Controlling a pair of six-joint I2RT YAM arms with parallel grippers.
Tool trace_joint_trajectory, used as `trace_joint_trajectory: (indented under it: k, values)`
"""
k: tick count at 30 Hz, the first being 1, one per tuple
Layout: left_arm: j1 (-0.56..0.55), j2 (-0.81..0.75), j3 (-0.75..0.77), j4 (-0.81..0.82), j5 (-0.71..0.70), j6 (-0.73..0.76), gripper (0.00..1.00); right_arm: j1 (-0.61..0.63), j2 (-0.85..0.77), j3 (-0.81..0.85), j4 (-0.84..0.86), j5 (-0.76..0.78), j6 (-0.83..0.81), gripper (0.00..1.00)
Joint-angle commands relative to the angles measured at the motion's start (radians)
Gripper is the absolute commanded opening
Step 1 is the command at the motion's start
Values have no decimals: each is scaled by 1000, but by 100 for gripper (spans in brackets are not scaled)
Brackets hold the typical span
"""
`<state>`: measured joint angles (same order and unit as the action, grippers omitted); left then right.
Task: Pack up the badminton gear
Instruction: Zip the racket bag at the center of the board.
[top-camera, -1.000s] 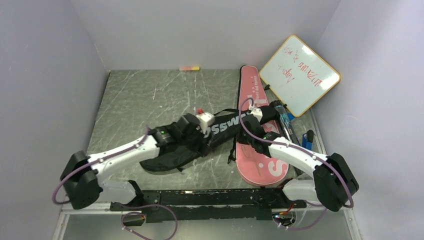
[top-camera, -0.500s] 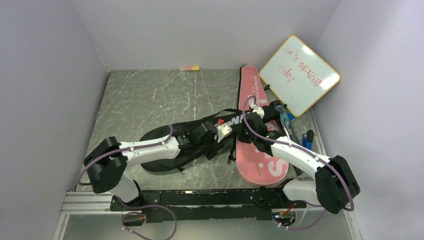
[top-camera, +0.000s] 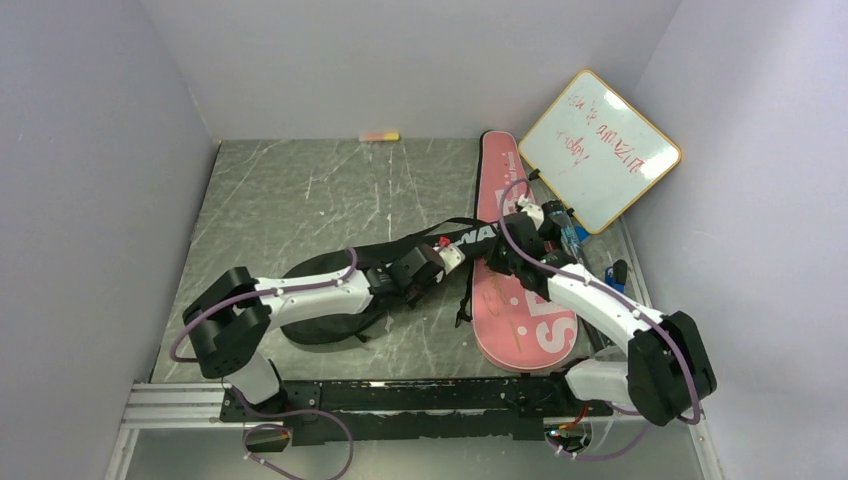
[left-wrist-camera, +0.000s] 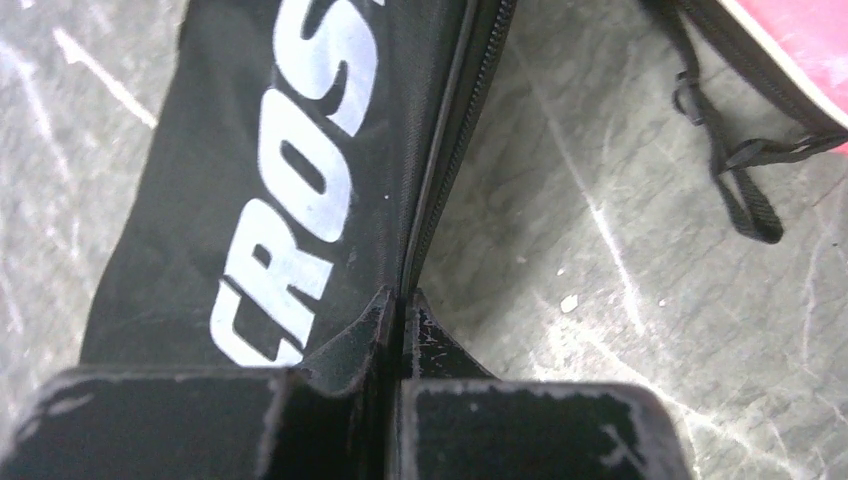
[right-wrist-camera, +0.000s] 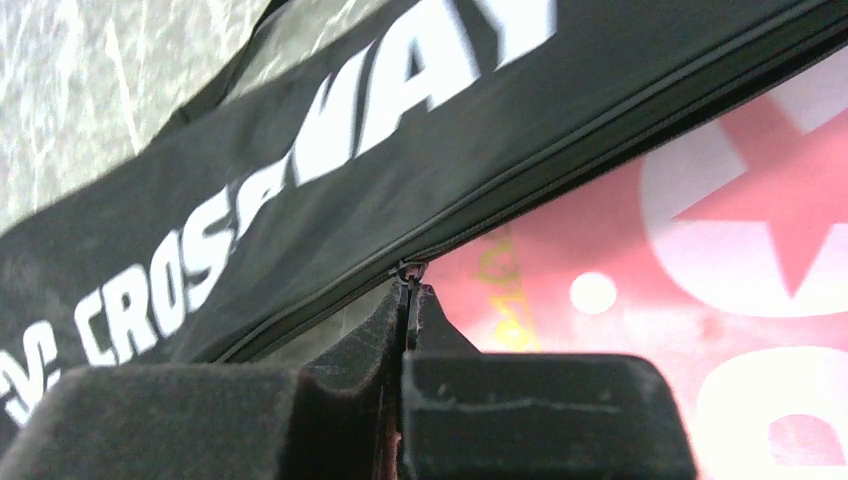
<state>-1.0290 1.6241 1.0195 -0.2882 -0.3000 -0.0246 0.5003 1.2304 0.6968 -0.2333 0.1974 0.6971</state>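
The black "CROSSWAY" racket cover lies slantwise across the middle of the table, its handle end resting over the pink "SPORT" racket cover. My left gripper is shut on the black cover's zippered edge, right beside the white lettering. My right gripper is shut on the small zipper pull of the black cover, above the pink cover. No rackets or shuttlecocks show. A dark tube lies along the pink cover's right side.
A wood-framed whiteboard with red writing leans in the back right corner. A small pink-yellow marker lies against the back wall. A black strap trails on the grey table between the covers. Walls close in on three sides.
My left arm slid right along the black cover, and its open jaws shut on the zippered edge. The right gripper drifted slightly right and back with the zipper pull.
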Motion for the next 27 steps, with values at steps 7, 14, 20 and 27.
trace_joint_trajectory:
  k: [7,14,20,27]
  values:
    - [1,-111,79,-311,-188,-43,5,-237,94,130,5,45,1,0]
    - [4,-191,86,-402,-273,10,5,-396,120,165,11,9,-47,0]
    - [57,-340,89,-389,-199,75,5,-471,149,192,18,-89,-83,0]
    - [301,-314,169,-462,-113,-1,5,-472,42,159,83,-237,-109,37]
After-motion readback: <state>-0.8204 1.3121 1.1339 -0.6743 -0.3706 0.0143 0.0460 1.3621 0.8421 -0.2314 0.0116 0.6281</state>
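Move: The right hand grips the zip pull on the black racket bag, and the bag's narrow end, where the zip finishes, lies about 8 cm ahead and 13 cm to its right at nearly the same height. The pink bag's middle is some 7 cm right, 2 cm ahead and 7 cm below, and the shuttlecock tube's about 18 cm right, level with the hand. For the left hand, which holds the zip edge, the pull is roughly 15 cm right, 5 cm ahead and slightly higher. The right hand keeps its pinch on the zip pull and draws it some 13 cm to the right and forward along the bag's edge, over the pink bag towards the narrow end, turning about 20 degrees clockwise, then stops there and opens partway, letting go. Against this pull the left hand keeps the zip edge pinched shut and hauls it the other way, to the left and upward, ending about 15 cm off, with most of the rise and a slight forward swing coming late. ##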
